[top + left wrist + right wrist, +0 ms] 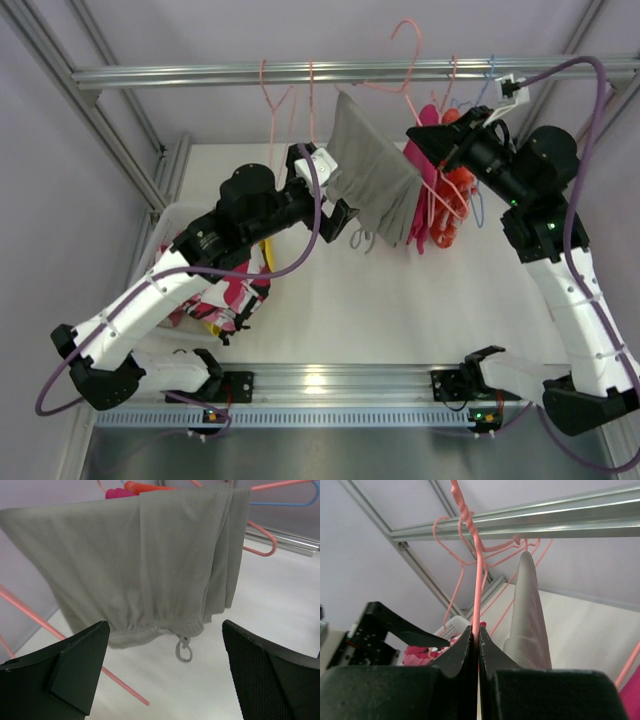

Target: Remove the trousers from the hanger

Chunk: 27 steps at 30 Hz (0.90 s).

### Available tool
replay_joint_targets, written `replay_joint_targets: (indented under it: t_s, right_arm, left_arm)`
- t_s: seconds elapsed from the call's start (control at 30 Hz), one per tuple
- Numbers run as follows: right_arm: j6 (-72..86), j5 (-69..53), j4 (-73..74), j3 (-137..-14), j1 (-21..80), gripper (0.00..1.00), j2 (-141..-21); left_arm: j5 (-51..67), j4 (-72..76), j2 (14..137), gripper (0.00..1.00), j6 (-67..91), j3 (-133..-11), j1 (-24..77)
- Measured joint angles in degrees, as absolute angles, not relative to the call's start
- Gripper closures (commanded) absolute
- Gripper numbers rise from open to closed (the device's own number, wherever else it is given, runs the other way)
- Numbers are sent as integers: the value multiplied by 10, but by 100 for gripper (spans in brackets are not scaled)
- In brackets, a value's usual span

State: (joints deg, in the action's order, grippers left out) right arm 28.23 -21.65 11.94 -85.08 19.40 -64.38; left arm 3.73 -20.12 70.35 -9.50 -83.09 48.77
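Grey trousers (375,180) hang folded over a pink hanger (412,55) under the top rail. My right gripper (418,140) is shut on that hanger's wire (478,580), which passes between the closed jaws (478,632); the grey trousers (527,610) show edge-on just to its right. My left gripper (338,208) stands open beside the trousers' lower left edge. In the left wrist view the grey trousers (145,555) and their drawstring loop (183,650) hang just beyond the wide-apart fingers (75,665), with nothing between them (165,665). Magenta trousers (428,205) and orange trousers (455,190) hang behind.
A white basket (165,225) at the left holds pink patterned cloth (235,295) and a yellow piece (267,255), under my left arm. Empty pink hangers (275,100) hang from the metal rail (200,73). A blue hanger (300,502) hangs at the right.
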Motion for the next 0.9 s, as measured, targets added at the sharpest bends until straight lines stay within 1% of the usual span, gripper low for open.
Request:
replay_joint_targets:
  t_s: [0.2,0.47,0.7,0.9]
  right_arm:
    - [324,-216,124,-836,195,100,-584]
    - [366,-208,120,-821,195,100,-574]
    - [389,-202,121,-817,195,100,-567]
    - [401,-195,120,-816,197,100,-565]
  left_arm:
    - [19,-179,745,1,-96,-844,548]
    - [-34,-120,808,1,-103,-847,620]
    - [-99,-62,821,1,-75,-847,635]
    - [-126,0,827,1,-46,-848,641]
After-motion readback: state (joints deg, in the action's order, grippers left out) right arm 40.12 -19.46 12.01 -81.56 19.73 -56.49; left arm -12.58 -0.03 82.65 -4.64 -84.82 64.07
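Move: The grey trousers, hung over the hanger that the right hand pinches, lie about 7 cm ahead of the wide-open left hand, 10 cm to its right and nearly level. A bare pink hanger is some 12 cm ahead of that hand and 2 cm left. From the right hand the grey trousers are about 4 cm ahead, 7 cm left and 8 cm lower; the magenta pair 6 cm ahead, 3 cm right, 10 cm lower; the rail 10 cm straight ahead, 7 cm higher. The left hand, fingers staying wide open, sweeps about 10 cm to the right towards the grey trousers, dipping a couple of centimetres on the way and then rising to just above its starting height as it rolls its left side down. The right hand keeps its pinch on the hanger's wire and draws it back some 4 cm from the rail with a slight lift, all early on, then holds it there while rolling about 10 degrees, left side up. ##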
